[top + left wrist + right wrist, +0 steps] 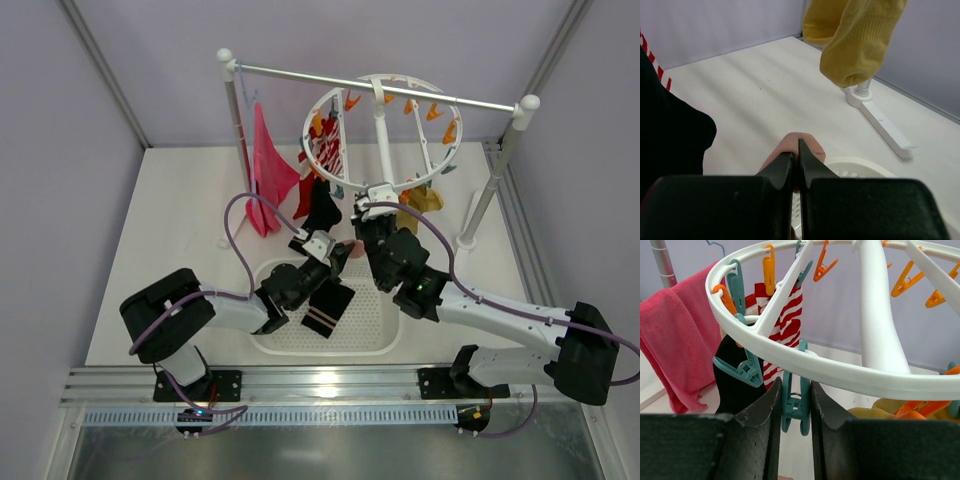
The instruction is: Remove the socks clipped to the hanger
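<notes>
The white round hanger (440,165) hangs from the rail by its hook and fills the right wrist view (850,372). A red-and-white striped sock (326,152), a black sock (322,205) and a mustard yellow sock (420,205) hang from its clips. My right gripper (374,226) is shut on a teal clip (792,410) under the ring, with nothing hanging from that clip. My left gripper (338,252) is shut on a pale pink sock (790,138), held over the far rim of the basket. The yellow sock (855,40) hangs ahead of it.
A white perforated basket (375,320) between the arms holds a black sock with pale stripes (328,306). A magenta cloth (268,165) hangs from the white-posted rack's metal rail (300,74). The rack's right foot (880,122) lies on the table.
</notes>
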Controlling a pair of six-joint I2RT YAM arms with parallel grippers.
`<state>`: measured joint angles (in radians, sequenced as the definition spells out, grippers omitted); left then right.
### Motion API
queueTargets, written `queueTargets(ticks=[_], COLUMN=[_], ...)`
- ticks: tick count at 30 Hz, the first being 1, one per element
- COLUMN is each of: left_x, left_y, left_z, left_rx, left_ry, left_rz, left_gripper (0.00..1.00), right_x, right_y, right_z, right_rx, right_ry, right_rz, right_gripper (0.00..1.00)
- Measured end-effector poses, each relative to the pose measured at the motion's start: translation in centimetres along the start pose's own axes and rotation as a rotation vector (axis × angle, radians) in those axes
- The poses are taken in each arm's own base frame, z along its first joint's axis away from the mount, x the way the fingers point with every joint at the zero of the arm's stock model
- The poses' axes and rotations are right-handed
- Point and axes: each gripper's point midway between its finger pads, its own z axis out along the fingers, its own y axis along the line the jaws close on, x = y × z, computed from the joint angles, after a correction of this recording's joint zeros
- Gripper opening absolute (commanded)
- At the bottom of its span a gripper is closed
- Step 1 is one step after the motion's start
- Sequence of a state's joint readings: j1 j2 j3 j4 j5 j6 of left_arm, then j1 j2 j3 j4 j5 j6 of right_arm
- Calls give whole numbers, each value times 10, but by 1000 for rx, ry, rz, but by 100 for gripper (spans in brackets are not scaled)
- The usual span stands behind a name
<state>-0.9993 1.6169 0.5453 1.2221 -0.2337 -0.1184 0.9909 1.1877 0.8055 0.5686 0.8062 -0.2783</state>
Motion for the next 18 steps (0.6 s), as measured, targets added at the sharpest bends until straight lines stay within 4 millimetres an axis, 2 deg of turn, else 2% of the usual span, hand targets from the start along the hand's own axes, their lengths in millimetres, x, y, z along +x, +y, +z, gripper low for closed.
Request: queueTargets(ticks=[1,3,4,5,6,10,13,18], left_x=[0,1,2,3,4,5,-4,-20], left_y=[0,-1,-1,-2,-2,-4,-6,-19], left_z=[0,-1,-1,-1,-1,-5,-9,-19], left_rx=[1,4,8,10,15,25,36,98], left_ry=[1,3,6,11,18,43,53,128], left_rz=[0,0,0,0,0,2,2,13], left_gripper=[0,0,0,0,0,0,0,0], right_x=[-1,-2,-2,-2,0,9,12,11], right_y=[0,0,0,2,3,5,3,-7], right_z=[-1,-1,-1,-2,-2,-8,-16,-35], right_rx=[-2,-7,-10,-18,-23,-59,-85,-117], right_ry=[-3,-8,-9,-10,-6,8,10,-10], right_rz=[3,10,14,22,22,27,48,109], right_gripper=[20,36,60,68,82,95,99,100])
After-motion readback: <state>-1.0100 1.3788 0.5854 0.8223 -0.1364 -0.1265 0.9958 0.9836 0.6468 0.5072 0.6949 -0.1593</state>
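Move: The right fingers are already pinching the empty green clip on the hanger ring. From this hand the black sock hangs about 9 cm left, 5 ahead and 8 lower, and the yellow socks some 12 cm right, 2 ahead and 5 lower. The left fingers already hold the pink sock; the basket's middle lies roughly 8 cm back, 5 left and 17 below them, and the black sock 8 ahead, 6 left and 5 above. The right fingers spread wide and let go of the green clip, then the hand backs out about 3 cm, sinking and easing right by roughly half that. The left hand keeps its shut grip on the pink sock, dips a touch, then draws it back about 3 cm while lifting it about 2 cm. ##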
